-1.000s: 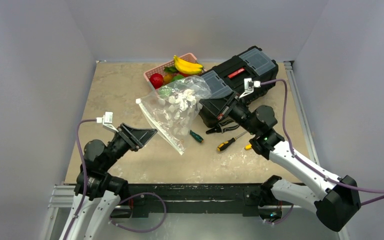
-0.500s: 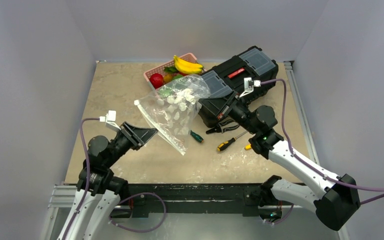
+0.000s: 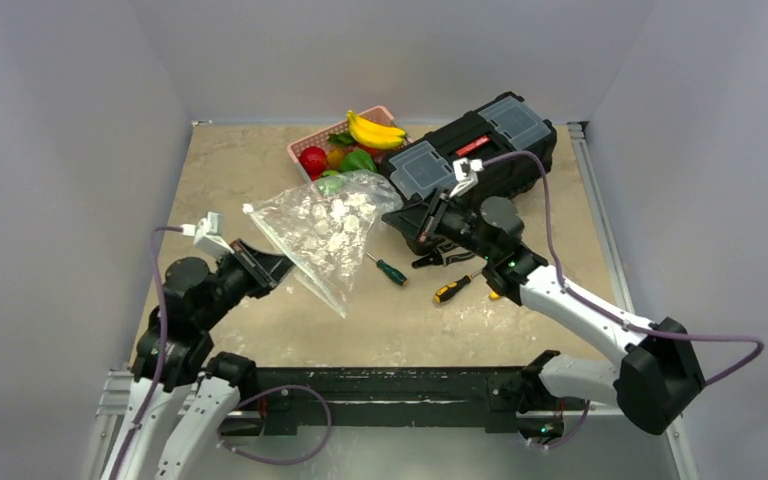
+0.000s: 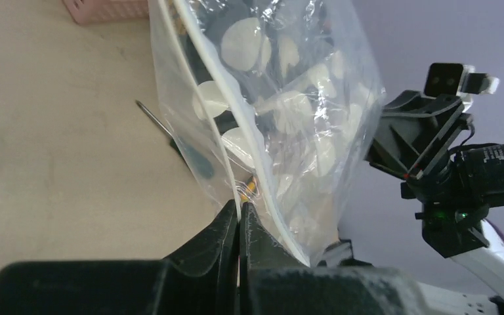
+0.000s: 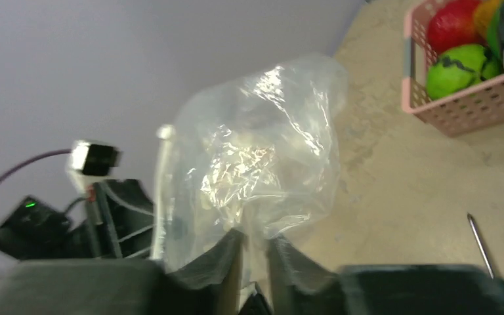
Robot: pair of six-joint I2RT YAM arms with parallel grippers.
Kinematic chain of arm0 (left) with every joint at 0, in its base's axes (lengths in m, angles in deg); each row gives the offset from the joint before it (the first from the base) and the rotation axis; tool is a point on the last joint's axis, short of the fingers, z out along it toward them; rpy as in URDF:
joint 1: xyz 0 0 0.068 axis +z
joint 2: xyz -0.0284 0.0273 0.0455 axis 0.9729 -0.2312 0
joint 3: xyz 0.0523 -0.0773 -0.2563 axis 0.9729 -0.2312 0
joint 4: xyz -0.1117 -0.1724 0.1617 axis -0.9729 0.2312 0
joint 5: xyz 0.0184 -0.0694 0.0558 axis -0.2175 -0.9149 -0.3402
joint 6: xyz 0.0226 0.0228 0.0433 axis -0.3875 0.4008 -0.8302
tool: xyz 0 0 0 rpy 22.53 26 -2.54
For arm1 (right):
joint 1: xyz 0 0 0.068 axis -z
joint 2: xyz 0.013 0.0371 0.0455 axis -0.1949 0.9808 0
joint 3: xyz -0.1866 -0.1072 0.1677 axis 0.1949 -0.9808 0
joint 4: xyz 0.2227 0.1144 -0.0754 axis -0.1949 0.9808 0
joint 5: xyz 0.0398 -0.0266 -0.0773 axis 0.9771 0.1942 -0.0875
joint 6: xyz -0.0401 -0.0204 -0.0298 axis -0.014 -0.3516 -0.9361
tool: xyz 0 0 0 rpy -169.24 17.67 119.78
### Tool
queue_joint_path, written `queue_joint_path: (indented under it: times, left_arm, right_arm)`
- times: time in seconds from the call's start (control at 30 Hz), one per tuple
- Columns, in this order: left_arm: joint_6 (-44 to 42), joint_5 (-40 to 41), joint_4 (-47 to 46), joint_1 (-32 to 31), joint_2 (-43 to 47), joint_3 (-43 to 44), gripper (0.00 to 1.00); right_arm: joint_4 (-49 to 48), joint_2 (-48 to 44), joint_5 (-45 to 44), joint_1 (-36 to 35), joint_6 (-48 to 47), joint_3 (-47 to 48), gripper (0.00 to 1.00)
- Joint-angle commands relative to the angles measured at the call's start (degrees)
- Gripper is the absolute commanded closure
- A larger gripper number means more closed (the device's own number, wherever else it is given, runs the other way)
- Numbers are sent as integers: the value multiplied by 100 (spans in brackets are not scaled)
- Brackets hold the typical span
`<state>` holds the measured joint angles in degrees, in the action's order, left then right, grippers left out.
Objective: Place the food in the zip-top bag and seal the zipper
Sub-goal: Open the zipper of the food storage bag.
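The zip-top bag (image 3: 325,235) hangs stretched in the air between my two grippers, clear and crinkly with white spots. My left gripper (image 3: 265,268) (image 4: 239,209) is shut on the zipper (image 4: 205,60) at the bag's lower left mouth edge. My right gripper (image 3: 408,215) (image 5: 254,248) pinches the film of the bag (image 5: 262,164) at its right end, jaws nearly together. The food stays in the pink basket (image 3: 305,143): yellow bananas (image 3: 375,130), a red piece (image 3: 312,160) and a green piece (image 3: 357,160). No food shows inside the bag.
A black toolbox (image 3: 475,150) lies behind the right gripper. A green-handled screwdriver (image 3: 392,270) and a yellow-handled one (image 3: 455,290) lie on the table below the bag and right arm. Walls enclose the table on three sides.
The left gripper has shut on the bag's mouth edge. Both arms and the bag have shifted left, the right gripper drawing away from the toolbox.
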<state>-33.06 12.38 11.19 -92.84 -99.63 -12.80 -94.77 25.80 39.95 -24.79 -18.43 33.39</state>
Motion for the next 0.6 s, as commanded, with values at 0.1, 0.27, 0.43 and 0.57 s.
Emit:
queue_joint_path:
  times: [0.1, 0.27, 0.43, 0.57]
  left_arm:
    - [-2287, 3431, 3515, -14, -9, 2461, 100]
    - [-2838, 5344, 5040, -14, -809, 3490, 100]
    - [-2855, 6182, 5324, -14, -1411, 3545, 100]
    - [-2990, 6245, 4967, -14, -1934, 3528, 100]
  right_arm:
    - [3268, 1124, -944, -1126, -2406, 1710, 37]
    - [3526, 1566, -1844, -1739, -2772, 2145, 27]
    - [3497, 2021, -1745, -1948, -2799, 2551, 27]
    - [3320, 2221, -1491, -1996, -2651, 2583, 27]
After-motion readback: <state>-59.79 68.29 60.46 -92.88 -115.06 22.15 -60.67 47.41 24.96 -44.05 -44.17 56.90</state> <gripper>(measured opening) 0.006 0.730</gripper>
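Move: My left hand already pinches one lip of the zip-top bag; the bag's middle is roughly 5 cm ahead and 7 cm to its right, about level. From my right hand, shut at the bag's bottom end, that middle lies about 12 cm left, 2 cm back and 5 cm lower. Down on the table, the green screwdriver sits some 8 cm straight ahead of my right hand, and the food basket about 32 cm ahead and 10 cm left. I open my right hand wide and let go of the bag's bottom end, dropping that hand about 11 cm while it slides 10 cm left and its fingertips tip down. My left hand keeps its pinch and sweeps the bag some 20 cm left and a little back, arching up and then sinking again, rolling its left side up and turning counter-clockwise. ##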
